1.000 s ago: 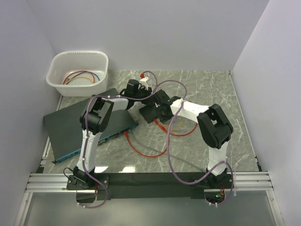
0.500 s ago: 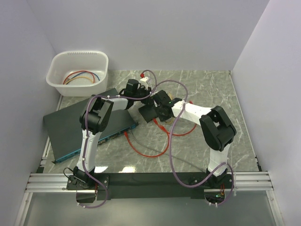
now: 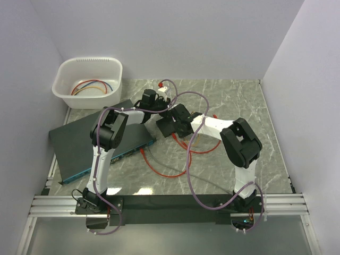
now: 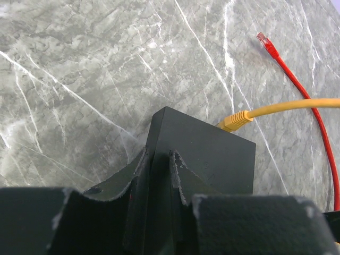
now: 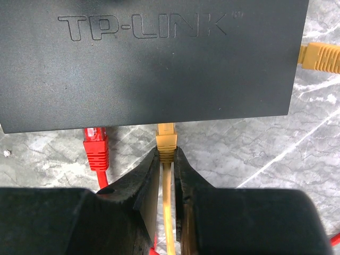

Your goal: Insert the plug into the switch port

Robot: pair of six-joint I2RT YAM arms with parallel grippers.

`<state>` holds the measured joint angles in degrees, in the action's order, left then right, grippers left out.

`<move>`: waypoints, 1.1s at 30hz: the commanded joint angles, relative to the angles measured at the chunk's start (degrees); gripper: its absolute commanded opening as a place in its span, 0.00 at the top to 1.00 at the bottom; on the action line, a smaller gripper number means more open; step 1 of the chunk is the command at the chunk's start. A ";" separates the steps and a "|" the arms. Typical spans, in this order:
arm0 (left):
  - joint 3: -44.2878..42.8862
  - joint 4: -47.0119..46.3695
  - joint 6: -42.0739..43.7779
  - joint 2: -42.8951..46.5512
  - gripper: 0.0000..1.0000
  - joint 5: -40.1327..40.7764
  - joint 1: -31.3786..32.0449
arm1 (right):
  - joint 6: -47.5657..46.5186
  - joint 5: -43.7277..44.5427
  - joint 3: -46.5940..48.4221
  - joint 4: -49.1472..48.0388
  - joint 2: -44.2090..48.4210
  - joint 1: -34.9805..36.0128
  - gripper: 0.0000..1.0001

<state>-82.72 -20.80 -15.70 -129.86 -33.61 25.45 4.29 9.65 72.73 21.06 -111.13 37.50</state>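
Note:
A red plug (image 4: 262, 38) with a clear tip lies free on the marble, ending a thin red cable (image 4: 313, 106). Another red connector (image 5: 96, 144) sits at the edge of the small black TP-LINK box (image 5: 154, 58), beside an orange-yellow plug (image 5: 166, 139). My right gripper (image 5: 166, 155) is shut on that orange-yellow plug. My left gripper (image 4: 158, 159) is clamped on the same box's (image 4: 207, 154) edge. The large black switch (image 3: 87, 141) lies at the left, its teal front face (image 3: 114, 158) holding the switch port row, too small to make out. A red cable end (image 3: 142, 151) rests against that face.
A white basin (image 3: 87, 64) with coloured cables stands at the back left. A second orange-yellow plug (image 4: 235, 120) enters the box's far side. A grey cable (image 3: 175, 174) and red loops (image 3: 164, 171) trail over the marble between the arms. Walls close in on three sides.
The right arm has shifted a little to the left, nudging the small box and its gripper that way. The left jaws have closed slightly on the box.

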 commanded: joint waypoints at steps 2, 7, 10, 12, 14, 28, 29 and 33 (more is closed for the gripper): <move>2.65 10.69 -0.29 -2.68 0.81 -10.78 3.46 | 0.28 5.03 3.38 -18.16 -1.11 -0.67 1.00; 3.09 11.30 0.24 -2.59 0.81 -11.22 3.81 | 0.36 5.64 5.75 -17.11 -1.37 -0.85 1.00; 3.44 11.39 0.24 -2.07 0.81 -11.31 3.82 | 1.15 6.43 6.29 -16.49 -0.93 -0.76 1.00; 3.70 11.04 -0.46 -1.97 0.79 -12.96 3.73 | 1.86 7.83 4.89 -17.01 0.64 -0.85 1.00; 3.18 11.65 -0.73 -2.15 0.77 -13.85 3.64 | 2.38 9.15 3.92 -17.72 1.62 -0.93 1.00; 3.44 12.70 -4.77 1.54 0.45 -3.67 2.76 | 11.70 8.37 -2.94 -10.61 6.80 -1.02 0.48; 3.09 13.15 -4.95 1.46 0.45 -2.36 2.76 | 12.05 7.93 -2.86 -9.82 7.15 -0.93 0.47; 1.77 13.94 -6.88 1.45 0.44 0.90 2.06 | 13.72 6.79 -3.99 -7.61 10.48 0.12 0.43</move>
<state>-81.49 -16.64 -19.73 -128.75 -33.69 26.20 15.11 15.84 68.95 17.08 -106.04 37.15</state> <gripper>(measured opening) 0.555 0.569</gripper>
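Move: My right hand still holds the yellow plug at the switch's near side, with its port only about 1 cm ahead. The black switch's middle lies some 4 cm ahead and 2 cm to the left, the red plug roughly 3 cm left and 1 cm back, and a second yellow plug 6 cm ahead and 4 cm right. From my left hand, closed at the switch's far edge, the switch's middle is about 4 cm back, 1 cm right and slightly below. I hold the switch's far edge with my left hand while my right keeps the yellow plug at the port, easing it barely forward. Then both hands open: my right lets go of the plug, turns clockwise some 15 degrees and, after a small shift forward and right, rises about 2.5 cm clear. My left spreads its fingers at the switch's edge, drawing back about 2 cm and slightly down. ##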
